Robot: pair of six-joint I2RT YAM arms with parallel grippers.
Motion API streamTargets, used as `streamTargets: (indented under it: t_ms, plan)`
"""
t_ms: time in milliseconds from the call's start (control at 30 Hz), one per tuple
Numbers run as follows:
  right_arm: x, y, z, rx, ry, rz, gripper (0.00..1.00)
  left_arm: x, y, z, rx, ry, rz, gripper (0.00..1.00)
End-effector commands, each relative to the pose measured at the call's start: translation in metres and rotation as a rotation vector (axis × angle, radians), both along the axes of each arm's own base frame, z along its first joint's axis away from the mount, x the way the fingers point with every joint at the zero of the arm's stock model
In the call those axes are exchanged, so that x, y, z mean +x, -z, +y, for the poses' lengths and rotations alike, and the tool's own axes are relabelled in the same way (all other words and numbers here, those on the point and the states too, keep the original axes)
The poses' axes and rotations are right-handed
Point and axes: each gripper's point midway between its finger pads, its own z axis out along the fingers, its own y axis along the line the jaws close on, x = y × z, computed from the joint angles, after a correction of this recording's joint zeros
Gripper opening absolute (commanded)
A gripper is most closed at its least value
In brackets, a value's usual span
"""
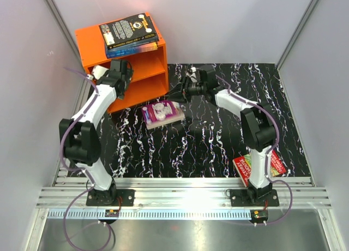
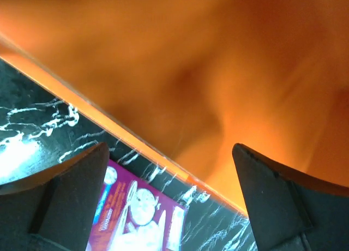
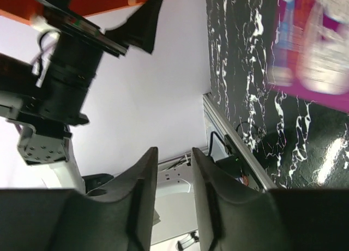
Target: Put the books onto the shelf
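Observation:
The orange shelf (image 1: pixel 98 41) stands at the far left, with a black book (image 1: pixel 128 27) stacked on a blue book (image 1: pixel 133 48) on its top. A purple book (image 1: pixel 162 113) lies flat on the table in front of the shelf and also shows in the wrist views, as the purple book (image 2: pixel 136 218) (image 3: pixel 316 43). A red book (image 1: pixel 262 166) lies near the right arm's base, partly under the arm. My left gripper (image 1: pixel 126 83) (image 2: pixel 169 174) is wide open and empty, close against the shelf (image 2: pixel 218 71). My right gripper (image 1: pixel 182 93) (image 3: pixel 173 151) hovers near the far edge of the purple book. Its jaws stand narrowly apart with nothing between them.
The table top (image 1: pixel 218 136) is black with white veins. Grey walls close in the left, back and right sides. A metal rail (image 1: pixel 185 193) runs along the near edge. The left arm (image 3: pixel 71 60) shows in the right wrist view, below the shelf's edge (image 3: pixel 109 3).

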Motion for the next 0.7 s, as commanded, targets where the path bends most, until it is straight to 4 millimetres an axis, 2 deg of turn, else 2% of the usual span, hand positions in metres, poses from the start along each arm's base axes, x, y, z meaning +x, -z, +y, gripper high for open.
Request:
streamTargets:
  t_ms: [0, 67, 100, 133, 167, 200, 233, 267, 300, 333, 367, 433, 467, 533, 567, 667]
  plan:
    - [-0.011, -0.005, 0.007, 0.018, -0.024, -0.042, 0.41, 0.019, -0.022, -0.017, -0.031, 0.193, -0.042, 0.99]
    - [-0.015, 0.002, -0.003, -0.012, -0.01, -0.027, 0.56, 0.007, -0.027, -0.034, -0.021, 0.356, -0.043, 0.99]
    - [-0.02, 0.015, -0.009, -0.042, -0.01, -0.02, 0.59, 0.001, -0.024, -0.041, -0.031, 0.415, -0.045, 0.99]
    - [-0.022, 0.02, -0.013, -0.06, -0.007, -0.015, 0.62, -0.008, -0.003, -0.046, -0.05, 0.475, -0.042, 0.99]
    - [-0.026, 0.025, -0.022, -0.087, -0.011, -0.014, 0.7, -0.023, -0.011, -0.062, -0.094, 0.572, -0.082, 0.99]
    - [-0.033, 0.036, -0.028, -0.12, -0.016, 0.011, 0.74, -0.027, -0.01, -0.068, -0.118, 0.601, -0.116, 0.99]
    - [-0.036, 0.043, -0.034, -0.155, -0.014, 0.012, 0.77, -0.047, 0.017, -0.073, -0.152, 0.631, -0.071, 0.99]
    - [-0.049, 0.055, -0.045, -0.225, -0.036, 0.026, 0.84, -0.057, 0.018, -0.082, -0.176, 0.69, -0.086, 0.99]
    - [-0.055, 0.062, -0.051, -0.272, -0.042, 0.026, 0.89, -0.066, 0.011, -0.087, -0.171, 0.722, -0.124, 0.99]
    - [-0.065, 0.08, -0.065, -0.382, -0.024, 0.075, 0.91, -0.079, 0.023, -0.091, -0.159, 0.768, -0.1, 0.99]
    - [-0.07, 0.084, -0.074, -0.438, -0.038, 0.023, 0.93, -0.086, 0.025, -0.092, -0.142, 0.79, -0.092, 0.99]
    - [-0.076, 0.109, -0.095, -0.554, -0.003, 0.059, 0.97, -0.104, 0.028, -0.093, -0.09, 0.843, -0.06, 0.99]
    - [-0.082, 0.122, -0.102, -0.575, 0.006, 0.095, 0.98, -0.113, 0.039, -0.091, -0.081, 0.85, -0.033, 0.99]
    - [-0.075, 0.133, -0.115, -0.586, 0.049, 0.125, 0.97, -0.122, 0.04, -0.092, -0.06, 0.863, -0.044, 0.99]
    - [-0.069, 0.139, -0.117, -0.59, 0.069, 0.131, 0.97, -0.129, 0.05, -0.091, -0.056, 0.871, -0.03, 0.99]
    - [-0.044, 0.149, -0.126, -0.622, 0.115, 0.115, 0.96, -0.132, 0.062, -0.094, -0.041, 0.879, -0.023, 0.99]
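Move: From the left gripper, the purple book lies some 17 cm to its right, about 5 cm back and roughly 17 cm below. The orange shelf is straight in front, its middle about 14 cm farther out and at near the same height. From the right gripper, the book lies about 6 cm to the left, 3 cm ahead and some 18 cm below; the shelf's middle is about 23 cm left and 22 cm ahead. Back the open left gripper out from the shelf about 13 cm, swinging it right and lower while turning it some 45 degrees clockwise to face the purple book. Meanwhile sink the right gripper about 13 cm and draw it right and back, opening its fingers wide and tipping them down, to come beside the book's right end. ##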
